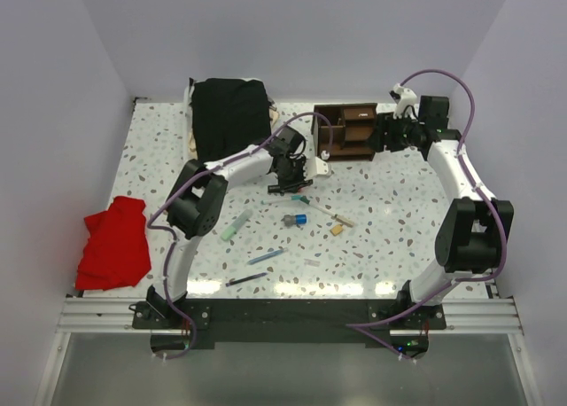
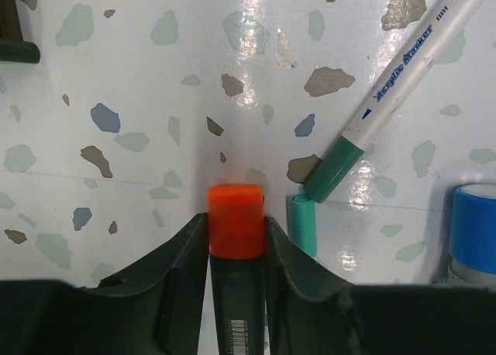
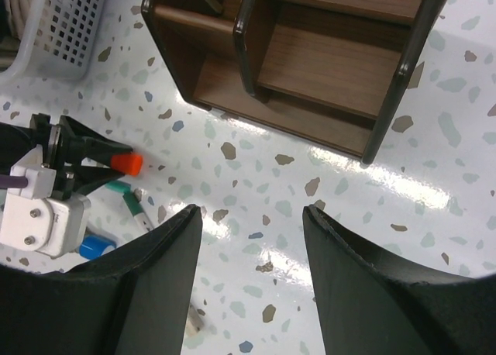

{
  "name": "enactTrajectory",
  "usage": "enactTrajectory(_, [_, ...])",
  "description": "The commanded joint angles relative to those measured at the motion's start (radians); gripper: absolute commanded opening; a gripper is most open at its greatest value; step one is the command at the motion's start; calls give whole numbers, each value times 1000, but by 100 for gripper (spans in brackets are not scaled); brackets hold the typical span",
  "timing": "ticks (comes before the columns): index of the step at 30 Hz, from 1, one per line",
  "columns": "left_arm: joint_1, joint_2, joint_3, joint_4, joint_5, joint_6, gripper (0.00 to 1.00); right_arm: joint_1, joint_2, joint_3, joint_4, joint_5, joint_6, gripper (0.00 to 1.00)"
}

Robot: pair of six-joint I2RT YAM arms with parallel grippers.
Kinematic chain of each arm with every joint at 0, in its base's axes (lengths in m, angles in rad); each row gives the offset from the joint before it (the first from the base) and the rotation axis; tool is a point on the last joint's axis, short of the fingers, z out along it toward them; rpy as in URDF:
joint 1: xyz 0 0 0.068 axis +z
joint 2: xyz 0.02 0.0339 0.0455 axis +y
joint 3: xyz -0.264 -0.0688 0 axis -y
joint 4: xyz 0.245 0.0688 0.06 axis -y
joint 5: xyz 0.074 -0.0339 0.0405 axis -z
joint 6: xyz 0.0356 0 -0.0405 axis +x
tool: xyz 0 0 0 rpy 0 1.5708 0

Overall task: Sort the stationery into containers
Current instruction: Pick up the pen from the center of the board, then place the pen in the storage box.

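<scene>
My left gripper is shut on the black marker with the orange cap, both fingers pressed against its sides low over the table; the same marker shows mid-table from above. A white pen with a green cap, a teal cap and the blue sharpener lie just to its right. A pale green pen, blue pen, black pen and tan eraser lie nearer the front. My right gripper hangs open and empty just to the right of the brown wooden organiser.
A black cloth covers a white mesh basket at the back left. A red cloth lies at the left edge of the table. The organiser stands at the back, right of centre.
</scene>
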Motion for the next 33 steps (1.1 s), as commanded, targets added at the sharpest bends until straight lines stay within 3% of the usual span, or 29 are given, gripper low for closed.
enactTrajectory(1, [-1, 20, 75, -116, 34, -38, 6, -5, 10, 54, -38, -23, -7, 59])
enactTrajectory(3, [21, 11, 140, -174, 46, -65, 2, -7, 5, 66, -49, -10, -8, 59])
enactTrajectory(7, [41, -19, 418, -324, 78, -77, 0, -5, -4, 95, -72, -7, -19, 59])
enactTrajectory(10, [42, -58, 541, -320, 95, -76, 0, -7, 4, 107, -70, -13, -14, 58])
enactTrajectory(12, [45, -99, 530, -264, 118, -88, 0, -5, 9, 107, -61, -14, -10, 57])
enactTrajectory(15, [47, -216, 401, -20, 172, -151, 0, -5, 2, 95, -17, -5, 12, 57])
enactTrajectory(18, [67, -326, 208, 361, 224, -250, 0, -7, -5, 101, 19, 36, 44, 57])
enactTrajectory(19, [76, -372, 89, 637, 218, -293, 0, -5, -5, 109, 29, 47, 56, 58])
enactTrajectory(21, [114, -400, -33, 938, 226, -434, 0, -5, -7, 115, 37, 66, 58, 58])
enactTrajectory(22, [129, -388, -103, 1197, 239, -494, 0, -5, -5, 120, 34, 72, 88, 58])
enactTrajectory(23, [152, -360, -92, 1253, 261, -584, 0, -5, -4, 123, 29, 85, 95, 58])
enactTrajectory(26, [169, -227, 48, 1257, 302, -663, 0, -5, 2, 138, 8, 107, 118, 58])
enactTrajectory(33, [156, -47, 166, 1436, 232, -748, 0, -5, -2, 164, -58, 142, 88, 58])
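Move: Near the middle of the table, the left fingers already pinch the orange-and-black pen by its orange end, close to the tabletop. From this hand the wooden organizer stands some 14 cm ahead and 13 cm right. The green-capped marker lies about 5 cm back and 6 cm right, and the blue-capped bottle roughly 9 cm straight back. From the right hand, the organizer is about 9 cm ahead, 9 cm left and 14 cm below. Keeping its pinch on the pen, the left hand lifts steeply off the table by roughly 32 cm, then in the last third carries on forward, about 14 cm in all, to well above the height of the organizer. Its wrist swings up some 70 degrees, so the fingers end pointing right and forward, slightly raised. The empty right hand, still open, rises a few centimetres. ##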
